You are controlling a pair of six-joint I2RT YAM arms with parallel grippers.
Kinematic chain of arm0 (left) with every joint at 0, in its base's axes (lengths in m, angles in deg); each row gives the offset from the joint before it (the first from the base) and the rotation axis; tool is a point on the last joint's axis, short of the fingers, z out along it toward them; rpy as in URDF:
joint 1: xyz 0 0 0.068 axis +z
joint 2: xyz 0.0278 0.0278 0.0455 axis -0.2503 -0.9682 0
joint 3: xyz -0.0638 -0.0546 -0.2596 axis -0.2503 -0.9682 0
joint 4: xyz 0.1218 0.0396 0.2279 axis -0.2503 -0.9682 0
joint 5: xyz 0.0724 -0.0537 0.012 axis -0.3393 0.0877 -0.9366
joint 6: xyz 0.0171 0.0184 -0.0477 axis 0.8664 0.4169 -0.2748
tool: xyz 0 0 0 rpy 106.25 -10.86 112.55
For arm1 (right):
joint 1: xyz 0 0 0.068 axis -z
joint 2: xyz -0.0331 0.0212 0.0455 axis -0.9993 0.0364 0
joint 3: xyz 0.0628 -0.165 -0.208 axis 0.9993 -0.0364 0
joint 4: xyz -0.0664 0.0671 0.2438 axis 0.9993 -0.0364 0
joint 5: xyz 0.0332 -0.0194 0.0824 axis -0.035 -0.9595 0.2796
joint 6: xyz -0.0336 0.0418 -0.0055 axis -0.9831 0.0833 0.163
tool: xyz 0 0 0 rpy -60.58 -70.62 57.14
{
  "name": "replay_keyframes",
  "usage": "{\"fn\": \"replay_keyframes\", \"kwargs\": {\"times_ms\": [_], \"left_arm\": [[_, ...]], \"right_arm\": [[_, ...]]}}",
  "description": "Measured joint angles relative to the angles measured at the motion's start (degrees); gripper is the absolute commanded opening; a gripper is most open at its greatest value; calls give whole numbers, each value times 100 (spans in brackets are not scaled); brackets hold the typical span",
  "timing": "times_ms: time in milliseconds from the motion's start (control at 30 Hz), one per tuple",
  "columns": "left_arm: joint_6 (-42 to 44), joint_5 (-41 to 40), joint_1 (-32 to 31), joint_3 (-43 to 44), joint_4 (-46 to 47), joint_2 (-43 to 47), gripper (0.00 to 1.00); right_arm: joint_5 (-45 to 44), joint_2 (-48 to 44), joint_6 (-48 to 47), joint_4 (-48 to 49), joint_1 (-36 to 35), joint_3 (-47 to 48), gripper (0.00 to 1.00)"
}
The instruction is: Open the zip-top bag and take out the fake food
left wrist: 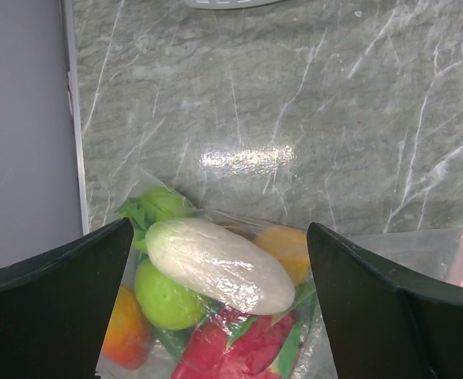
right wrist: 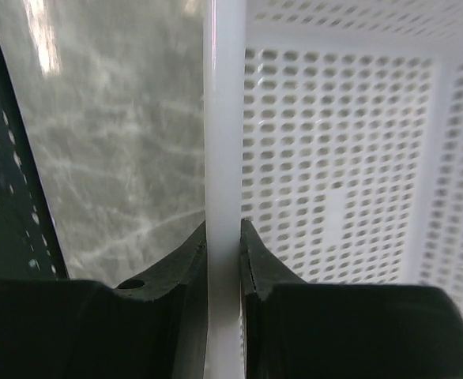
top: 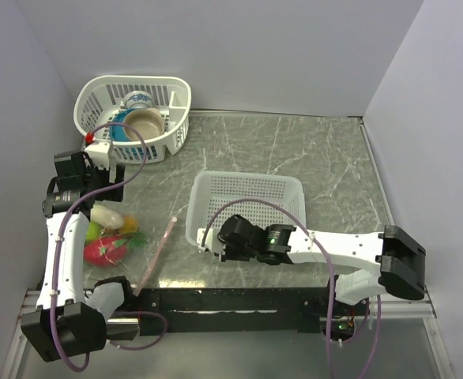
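Note:
The zip-top bag (top: 125,237) lies flat at the table's left side, its pale pink zipper strip (top: 164,241) pointing to the near edge. Through the clear plastic (left wrist: 421,245) the fake food shows: a white oblong (left wrist: 220,264), a green round (left wrist: 168,296), an orange (left wrist: 288,249), a red-orange piece (left wrist: 125,328) and a pink-red dragon fruit (left wrist: 239,347). My left gripper (left wrist: 220,229) hangs open above the bag's far end, holding nothing. My right gripper (right wrist: 223,237) is shut on the rim (right wrist: 223,118) of the rectangular white mesh basket (top: 247,197).
A round white basket (top: 168,91) with bowls and a cup stands at the back left. The left wall (left wrist: 22,126) runs close beside the bag. A black rail (top: 231,300) lines the near edge.

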Motion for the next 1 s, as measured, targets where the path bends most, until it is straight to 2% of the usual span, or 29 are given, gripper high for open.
{"fn": "replay_keyframes", "kwargs": {"times_ms": [67, 133, 200, 367, 400, 467, 500, 633, 667, 700, 767, 900, 1000], "left_arm": [[0, 0, 2, 0, -2, 0, 99], [2, -2, 2, 0, -2, 2, 99], [4, -2, 2, 0, -4, 2, 99], [63, 90, 7, 0, -87, 0, 99], [101, 184, 7, 0, -142, 0, 99], [195, 417, -68, 4, -385, -7, 99], [221, 457, -234, 4, -527, -7, 99], [186, 164, -1606, -208, -544, 205, 99], [133, 17, -2385, -348, -505, 310, 99], [96, -162, -2883, -468, -496, 396, 99], [-20, -468, -3545, -645, -490, 444, 99], [-321, -1403, -4395, -1202, -212, 398, 99], [-485, -1882, -4721, -1532, -210, 398, 99]], "right_arm": [[-61, 22, -92, -42, -24, -151, 1], [-142, 7, -133, -55, -31, -151, 15], [-238, 7, -157, -66, -31, -155, 24], [-758, 15, -101, -188, -31, -164, 34], [-887, 13, -48, -258, -26, -164, 41], [-1078, -50, 109, -374, -20, -164, 84], [-1108, -146, 184, -409, -20, -162, 100], [-1113, -846, 431, -461, -17, 2, 100], [-1106, -1019, 516, -424, -17, 98, 100], [-1106, -1178, 575, -350, -17, 190, 100], [-1106, -1403, 737, -212, -17, 271, 100], [-1270, -1755, 1307, -81, -17, 278, 100], [-1499, -1967, 1786, -79, -17, 282, 100]]}}
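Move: From the open left gripper, the far, white-knobbed zip end of the zip-top bag lies about 18 cm to the right, 3 cm back and some 20 cm below. The white eggplant in the bag is almost straight under this gripper, roughly 2 cm back and 1 cm left; the red fruit is about 12 cm back and 1 cm left. The right hand already pinches the white basket's near rim, the basket's middle about 11 cm ahead and 6 cm right; the zip end is some 11 cm ahead and 16 cm left of that hand, 9 cm below. Slide the basket a few centimetres right and slightly forward with the right hand, then open its fingers, let go of the near rim and lift about 14 cm straight up. Meanwhile swing the open left gripper some 15 cm right and 7 cm back, turning about 30 degrees clockwise, then lower it about 9 cm in all towards the zip end, without touching it. ##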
